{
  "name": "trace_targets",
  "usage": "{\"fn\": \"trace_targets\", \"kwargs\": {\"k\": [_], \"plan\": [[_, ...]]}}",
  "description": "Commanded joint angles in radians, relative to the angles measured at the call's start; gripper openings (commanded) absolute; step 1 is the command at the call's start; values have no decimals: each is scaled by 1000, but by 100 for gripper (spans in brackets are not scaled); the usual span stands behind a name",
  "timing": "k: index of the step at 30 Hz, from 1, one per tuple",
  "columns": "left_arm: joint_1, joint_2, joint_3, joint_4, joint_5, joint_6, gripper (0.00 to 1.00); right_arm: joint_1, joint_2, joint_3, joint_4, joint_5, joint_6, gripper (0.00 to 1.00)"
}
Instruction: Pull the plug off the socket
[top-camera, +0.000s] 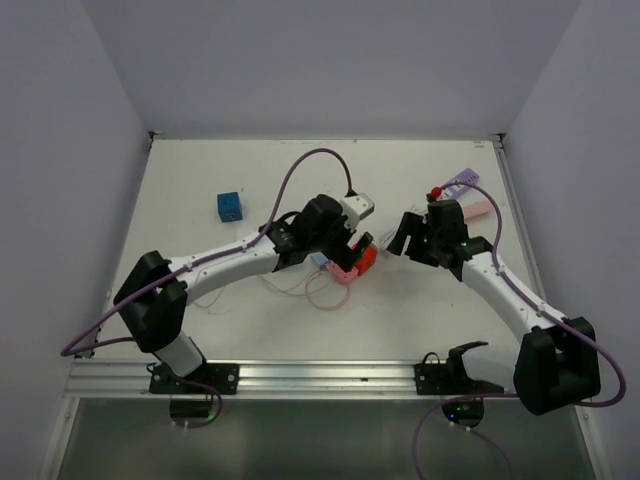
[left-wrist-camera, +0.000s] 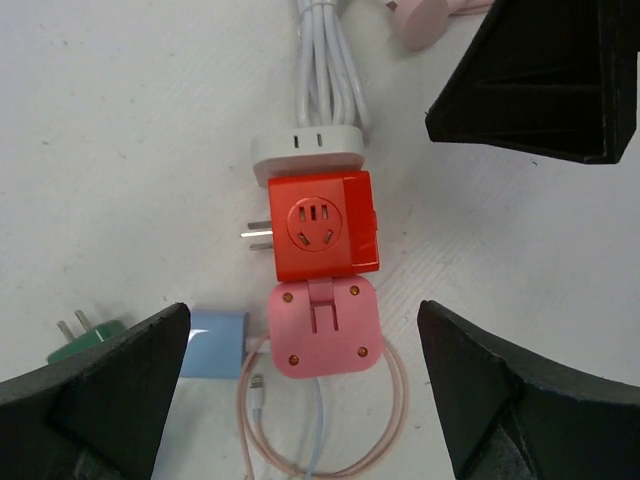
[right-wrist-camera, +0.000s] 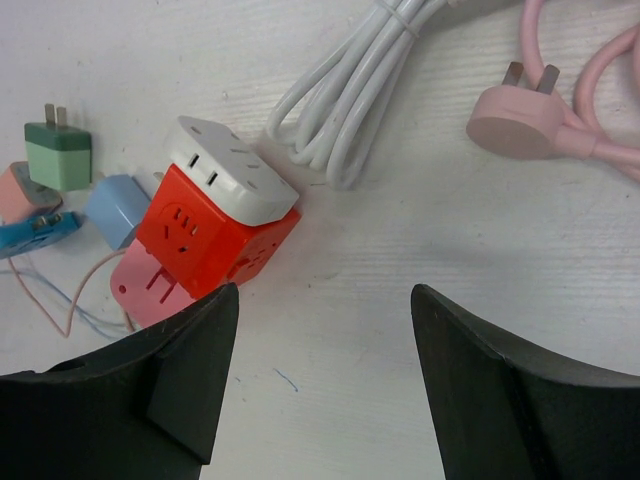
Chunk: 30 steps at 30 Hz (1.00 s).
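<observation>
A red cube socket (left-wrist-camera: 322, 225) lies on the white table. A white plug (left-wrist-camera: 306, 152), with a separate bundled white cable behind it, sits against its far side, and a pink square plug (left-wrist-camera: 324, 326) sits against its near side. Two metal prongs stick out of the cube's left face. My left gripper (left-wrist-camera: 305, 320) hangs open above them, its fingers wide on either side of the pink plug and touching nothing. My right gripper (right-wrist-camera: 325, 300) is open over bare table just right of the socket (right-wrist-camera: 210, 240), holding nothing. From above, the socket (top-camera: 365, 258) lies between both grippers.
A green plug (left-wrist-camera: 85, 338) and a light blue adapter (left-wrist-camera: 215, 343) lie left of the pink plug, with a coiled pink cable (left-wrist-camera: 330, 440) beneath. A pink round plug (right-wrist-camera: 515, 125) lies at the far right. A blue cube (top-camera: 229, 206) sits at the left, purple and pink items (top-camera: 462, 182) at the right edge.
</observation>
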Motion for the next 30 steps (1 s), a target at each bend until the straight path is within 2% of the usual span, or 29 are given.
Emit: {"fn": "trace_targets", "kwargs": {"k": [1,4,5,7,13,17,21,30], "plan": [[6,-47,-71,4,34,-136,100,-5,16,48,45,-69,-29,73],[62,-95,-149,33,53,-356,98,-3,16,45,56,-82,-34,73],[89,-104,-186,49,102,-405,98,-5,18,42,61,-85,-34,73],[151,-138,-226,122,132,-543,96,-3,22,36,70,-102,-26,73],[165,-156,-307,322,190,-766,89,-3,31,18,93,-131,-2,73],[164,-153,-370,426,210,-854,80,-3,27,10,91,-137,-1,73],[164,-115,-384,429,207,-906,76,-3,19,-4,100,-154,3,73],[158,-71,-410,411,190,-964,73,-2,25,-8,105,-168,-1,73]]}}
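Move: The pink cube lies under the left hand, about 11 cm below, 3 cm back and 1 cm to its left. The red adapter touches the cube's far-right side, about 1 cm ahead and 4 cm right of that hand; the white block stands beyond, 4 cm ahead and 6 right, and the blue adapter 1 cm ahead and 6 left. From the right hand, the red adapter is about 7 cm left, 1 ahead and 7 below. Down and back to its left, the left hand swings about 6 cm sideways, then comes partly back right and ends some 4 cm lower, closer over the pink cube. On the way it rolls about 60 degrees counter-clockwise around its pointing line while the wide-open fingers narrow to three-quarters, still empty. The right hand, fingers open, eases 2.5 cm left towards the red adapter. ##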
